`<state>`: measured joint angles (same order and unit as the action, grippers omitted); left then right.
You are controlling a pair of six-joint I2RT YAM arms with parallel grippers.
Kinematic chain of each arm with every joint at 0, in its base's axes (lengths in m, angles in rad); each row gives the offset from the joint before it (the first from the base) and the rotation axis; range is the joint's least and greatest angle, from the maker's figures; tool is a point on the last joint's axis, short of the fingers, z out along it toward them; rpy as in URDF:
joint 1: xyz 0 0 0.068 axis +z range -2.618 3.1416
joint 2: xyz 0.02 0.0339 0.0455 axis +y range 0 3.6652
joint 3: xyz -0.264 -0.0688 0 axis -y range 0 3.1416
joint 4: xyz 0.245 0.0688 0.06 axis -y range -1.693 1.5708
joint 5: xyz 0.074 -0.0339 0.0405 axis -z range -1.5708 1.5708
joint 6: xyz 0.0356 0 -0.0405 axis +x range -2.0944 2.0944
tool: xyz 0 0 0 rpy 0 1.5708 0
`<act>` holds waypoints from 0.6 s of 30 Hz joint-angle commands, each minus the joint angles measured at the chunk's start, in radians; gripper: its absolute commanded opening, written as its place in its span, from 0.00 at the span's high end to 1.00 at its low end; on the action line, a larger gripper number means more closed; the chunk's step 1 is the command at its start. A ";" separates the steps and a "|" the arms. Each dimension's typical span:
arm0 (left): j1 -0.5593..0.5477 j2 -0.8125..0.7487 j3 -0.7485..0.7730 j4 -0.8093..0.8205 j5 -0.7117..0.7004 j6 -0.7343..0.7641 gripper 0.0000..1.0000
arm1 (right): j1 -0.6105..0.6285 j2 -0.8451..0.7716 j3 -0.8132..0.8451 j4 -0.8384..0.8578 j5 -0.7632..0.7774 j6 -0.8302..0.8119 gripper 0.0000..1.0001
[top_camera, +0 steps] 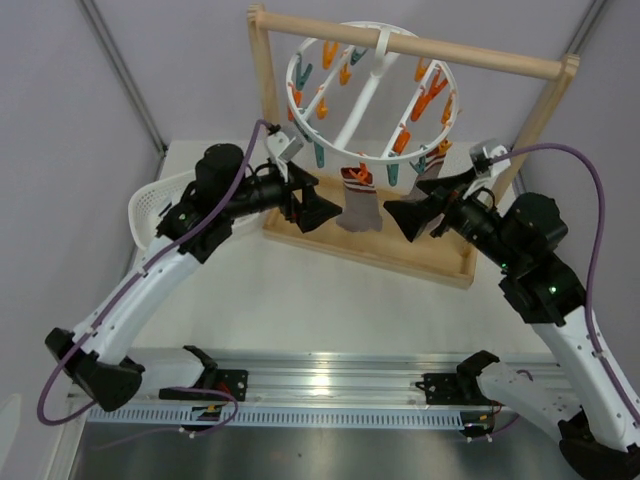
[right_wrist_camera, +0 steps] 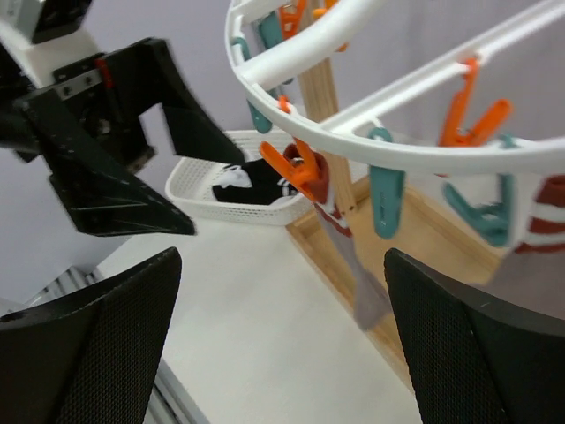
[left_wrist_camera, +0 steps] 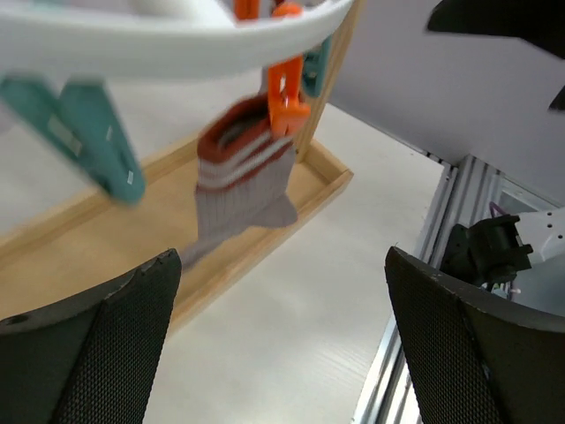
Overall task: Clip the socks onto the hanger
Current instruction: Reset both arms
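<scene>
The hanger (top_camera: 300,95) is a white ring hung from a wooden bar. One taupe sock (top_camera: 358,207) dangles from an orange clip (left_wrist_camera: 284,88) at the ring's near rim, cuff up. In the left wrist view this sock (left_wrist_camera: 243,181) hangs free ahead of the fingers. A second sock (right_wrist_camera: 543,221) hangs further right, its striped cuff and part of its grey leg showing. My left gripper (top_camera: 318,210) stands open just left of the first sock, not touching it. My right gripper (top_camera: 405,215) stands open just right of it, nothing between its fingers.
The wooden frame rack (top_camera: 420,262) has a tray base under the ring. A white mesh basket (right_wrist_camera: 199,201) holding black socks (right_wrist_camera: 252,181) sits at the left. Teal clips (left_wrist_camera: 88,132) dangle from the rim. A metal rail (top_camera: 330,385) runs along the near edge.
</scene>
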<state>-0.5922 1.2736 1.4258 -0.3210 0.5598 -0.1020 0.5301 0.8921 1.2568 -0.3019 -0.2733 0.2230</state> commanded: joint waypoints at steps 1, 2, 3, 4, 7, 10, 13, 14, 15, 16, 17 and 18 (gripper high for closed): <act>0.005 -0.152 -0.066 -0.090 -0.207 -0.089 0.00 | 0.001 -0.079 -0.002 -0.089 0.164 -0.034 0.01; 0.003 -0.186 -0.105 -0.105 -0.248 -0.102 0.00 | 0.001 -0.116 -0.003 -0.104 0.195 -0.040 0.00; 0.005 -0.257 -0.129 -0.140 -0.291 -0.114 0.00 | 0.001 -0.136 -0.005 -0.118 0.254 -0.050 0.00; 0.005 -0.295 -0.151 -0.165 -0.398 -0.145 0.00 | 0.001 -0.153 -0.007 -0.153 0.294 -0.057 0.00; 0.002 -0.444 -0.247 -0.284 -0.553 -0.186 0.01 | 0.001 -0.231 -0.026 -0.212 0.456 -0.071 0.00; 0.003 -0.619 -0.385 -0.361 -0.690 -0.217 0.00 | 0.001 -0.318 -0.056 -0.272 0.580 -0.088 0.00; 0.002 -0.762 -0.510 -0.403 -0.782 -0.234 0.01 | 0.001 -0.418 -0.089 -0.309 0.647 -0.105 0.01; 0.003 -0.857 -0.530 -0.424 -0.845 -0.237 0.01 | 0.001 -0.444 -0.099 -0.318 0.664 -0.115 0.00; 0.002 -0.903 -0.588 -0.434 -0.872 -0.237 0.01 | 0.001 -0.471 -0.111 -0.330 0.683 -0.119 0.00; 0.002 -0.945 -0.605 -0.441 -0.902 -0.235 0.01 | 0.001 -0.523 -0.138 -0.335 0.698 -0.123 0.01; 0.003 -1.021 -0.617 -0.455 -0.929 -0.238 0.00 | 0.002 -0.550 -0.155 -0.339 0.723 -0.131 0.00; 0.003 -1.052 -0.640 -0.460 -0.969 -0.238 0.00 | 0.002 -0.574 -0.174 -0.344 0.735 -0.140 0.00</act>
<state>-0.5926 0.3122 0.8295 -0.7250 -0.2283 -0.3088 0.5301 0.3779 1.1240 -0.5949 0.3435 0.1257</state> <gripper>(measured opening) 0.994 0.993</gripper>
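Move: The sock just clipped to the hanger hangs clear of both open grippers: its middle is about 3 cm ahead, 7 cm right and 5 cm below the left hand, and some 5 cm ahead, 8 cm left and 9 cm below the right. The other sock hangs roughly 11 cm ahead and 3 cm right of the right hand, some 8 cm lower. The basket sits about 20 cm ahead, 30 cm left and 33 cm below the left hand. Touching nothing, both wide-open hands swing away from the clipped sock and back towards their own sides. The left sweeps about 21 cm left while drawing back and sinking some 10 cm each, turning counter-clockwise about 45 degrees; the right goes some 17 cm right and 7 cm back at nearly level height, turning clockwise about 35 degrees. ##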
